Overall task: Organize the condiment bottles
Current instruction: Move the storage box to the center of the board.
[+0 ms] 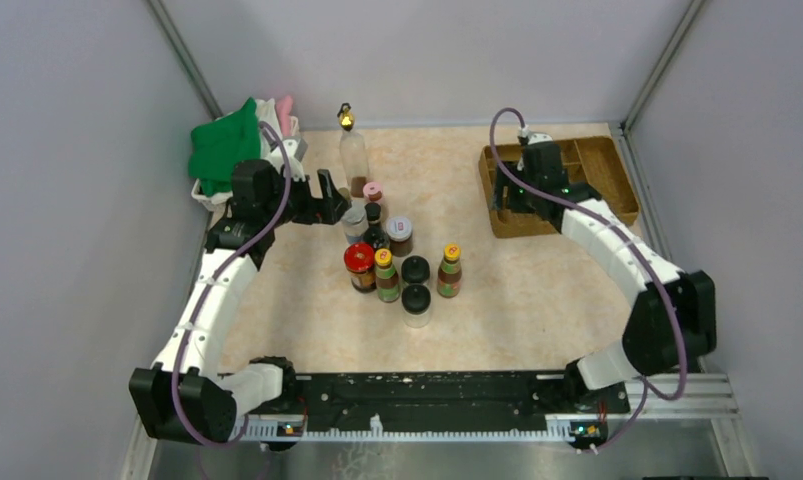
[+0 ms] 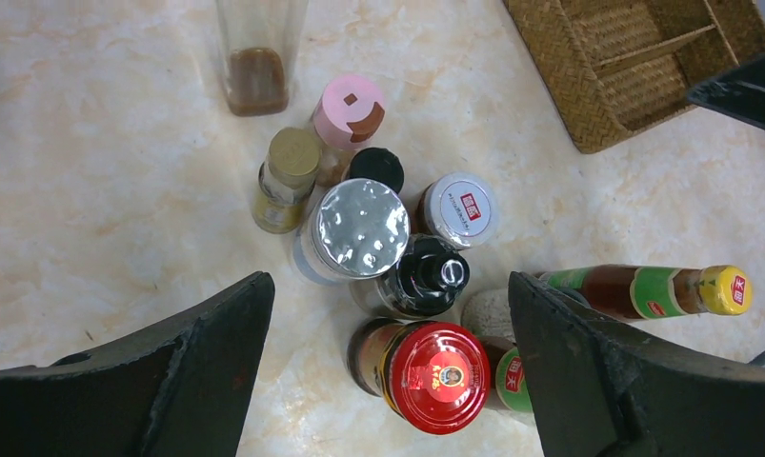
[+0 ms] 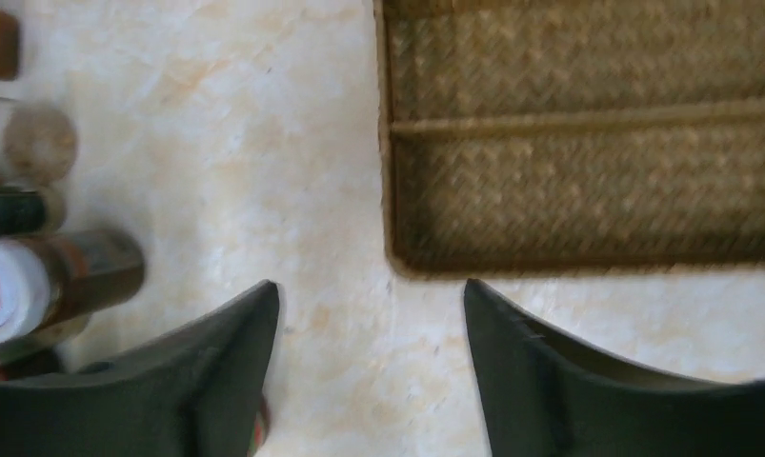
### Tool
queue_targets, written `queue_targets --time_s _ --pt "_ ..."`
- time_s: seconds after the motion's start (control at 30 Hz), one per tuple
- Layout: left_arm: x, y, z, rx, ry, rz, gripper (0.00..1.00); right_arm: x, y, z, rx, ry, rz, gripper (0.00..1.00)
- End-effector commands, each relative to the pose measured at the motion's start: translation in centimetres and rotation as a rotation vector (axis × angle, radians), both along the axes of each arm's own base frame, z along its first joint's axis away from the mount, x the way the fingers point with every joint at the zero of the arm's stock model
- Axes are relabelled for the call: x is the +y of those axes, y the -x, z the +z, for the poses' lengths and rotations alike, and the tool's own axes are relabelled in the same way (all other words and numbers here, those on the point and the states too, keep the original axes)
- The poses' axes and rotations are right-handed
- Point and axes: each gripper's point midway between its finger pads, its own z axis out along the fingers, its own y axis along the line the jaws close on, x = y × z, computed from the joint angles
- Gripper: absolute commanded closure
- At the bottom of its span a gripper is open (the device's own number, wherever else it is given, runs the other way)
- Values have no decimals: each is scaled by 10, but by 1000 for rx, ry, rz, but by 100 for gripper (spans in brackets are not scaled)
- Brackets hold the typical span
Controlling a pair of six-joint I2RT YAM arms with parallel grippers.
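Observation:
The condiment bottles stand in a cluster mid-table: a tall clear gold-topped bottle [image 1: 353,150], a pink-capped one [image 1: 373,190], a silver-lidded jar [image 1: 354,218], a white-capped jar [image 1: 399,232], a red-lidded jar [image 1: 359,262], two yellow-capped bottles [image 1: 384,270] [image 1: 450,268] and two black-capped jars [image 1: 415,270]. My left gripper [image 1: 329,195] is open and empty above the cluster's left side; in its wrist view [image 2: 390,276] the red-lidded jar [image 2: 435,376] and a black-topped bottle [image 2: 424,278] lie between the fingers. My right gripper [image 1: 515,192] is open and empty over the table [image 3: 371,290], by the tray's edge.
The brown woven compartmented tray [image 1: 617,170] sits at the back right; its left rim shows in the right wrist view [image 3: 390,190] and a corner in the left wrist view [image 2: 588,124]. A white basket holding a green cloth [image 1: 222,150] stands at the back left. Grey walls enclose the table.

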Motion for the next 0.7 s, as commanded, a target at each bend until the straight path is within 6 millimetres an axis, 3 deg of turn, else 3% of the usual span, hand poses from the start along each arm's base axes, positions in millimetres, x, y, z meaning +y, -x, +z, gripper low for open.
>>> queue_targets --time_s 0.0,0.03,0.07,0.27,0.57,0.6,0.67 --pt "1 -9 23 -92 2 9 1 -5 -65 -11 -44 62 -77 49" --pt "1 -8 23 -92 0 6 1 -2 -74 -20 -26 66 -75 59" --pt "1 -7 23 -93 -1 5 1 2 -84 -30 -10 67 -71 60" --pt "3 -6 23 -103 -23 3 1 19 -125 -70 43 71 -53 57" --pt "1 -6 22 -103 -27 -12 1 28 -147 -91 65 72 -46 62" --pt "1 -6 22 -103 -27 -13 1 30 -147 -92 67 66 -40 65" --pt "2 -5 22 -103 -27 -12 1 36 -144 -95 78 48 -20 83"
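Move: The left wall of the storage box, which the right hand goes for, has its middle about 11 cm ahead, 1 cm to the left and 12 cm below that hand; the box's own middle lies some 12 cm ahead and 15 cm right. The white-lidded jar stands about 21 cm left and 2 cm back, the yellow-capped sauce bottle roughly 10 cm left and 12 cm back. From the left hand that wall is some 15 cm ahead and 31 cm right. The right hand swoops forward about 13 cm and down about 11 cm, edging a little left, fast at first and then easing off as it comes down astride the left wall of the storage box near the divider, one finger outside and one inside. The fingers close to about half their width early on the way and narrow further at the end to pinch the woven wall, while the wrist tips down some 10 degrees. ##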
